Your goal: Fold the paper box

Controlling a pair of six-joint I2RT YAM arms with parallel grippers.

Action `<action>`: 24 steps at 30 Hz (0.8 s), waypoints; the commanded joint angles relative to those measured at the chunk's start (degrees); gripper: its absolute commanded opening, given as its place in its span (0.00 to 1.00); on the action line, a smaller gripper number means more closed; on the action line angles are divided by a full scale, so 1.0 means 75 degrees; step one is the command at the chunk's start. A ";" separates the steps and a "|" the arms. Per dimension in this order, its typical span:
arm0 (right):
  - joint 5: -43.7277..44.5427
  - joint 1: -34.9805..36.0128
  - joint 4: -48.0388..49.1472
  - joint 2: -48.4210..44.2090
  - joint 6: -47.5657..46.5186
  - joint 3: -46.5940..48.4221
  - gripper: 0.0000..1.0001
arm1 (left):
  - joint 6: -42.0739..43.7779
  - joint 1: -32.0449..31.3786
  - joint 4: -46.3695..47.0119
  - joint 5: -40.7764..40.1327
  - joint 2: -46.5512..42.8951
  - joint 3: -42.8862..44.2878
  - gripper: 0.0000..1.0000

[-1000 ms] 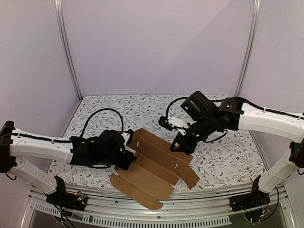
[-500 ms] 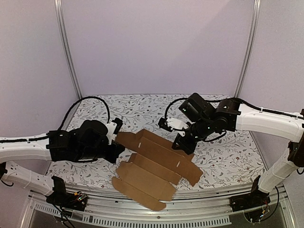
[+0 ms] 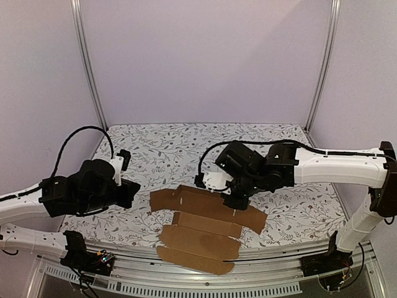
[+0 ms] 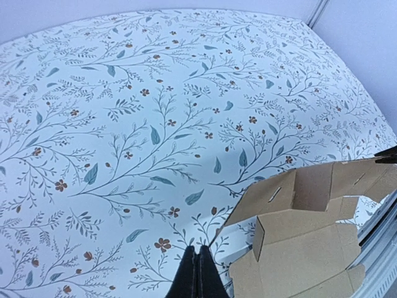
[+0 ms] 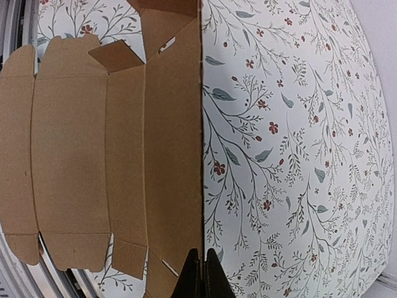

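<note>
The paper box [image 3: 205, 225] is a plain brown die-cut sheet lying opened out near the table's front middle, with its panels and flaps spread toward the near edge. My right gripper [image 3: 239, 200] is at its far long edge. In the right wrist view that edge of the paper box [image 5: 93, 155] runs straight into the right gripper [image 5: 201, 256], which is shut on it. My left gripper [image 3: 134, 192] is off to the left, apart from the sheet. In the left wrist view the left gripper [image 4: 198, 253] is shut and empty over the cloth, with the paper box [image 4: 304, 248] to its right.
A floral tablecloth [image 3: 155, 149] covers the table. Purple walls with two metal posts [image 3: 87, 68] close the back and sides. A metal rail [image 3: 186, 284] runs along the near edge, close under the sheet's lowest flap. Black cables loop over both arms.
My left arm has pulled back to the left, away from the sheet. My right gripper has moved down a little with the far edge, and the sheet now lies flatter and squarer to the table.
</note>
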 commanded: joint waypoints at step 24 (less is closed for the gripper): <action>0.4048 0.1311 0.2942 0.0793 -0.2063 -0.1247 0.00 | 0.0291 0.2135 0.4179 0.2509 0.1317 -0.2003 0.00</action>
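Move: The left hand is free. The box's left side flap is about 8 cm to its right, some 3 cm ahead and 9 cm below; the narrow panel is roughly 22 cm right of the hand and 6 cm nearer the base. The right hand already has the slotted panel's far edge, that panel's middle being about 9 cm to its left and 4 cm below, 1 cm back. From the right hand, the left side flap lies about 28 cm left and 3 cm ahead, some 6 cm lower. Downward, the left hand sinks about 8 cm with its fingers shut, the later part also carrying it nearly 4 cm forward, so it comes close beside the outer side of the left side flap. Meanwhile the right hand keeps its pinch on the slotted panel's far edge, easing about 2 cm down and 2 cm left while its fingertips swing forward by some 25 degrees. ##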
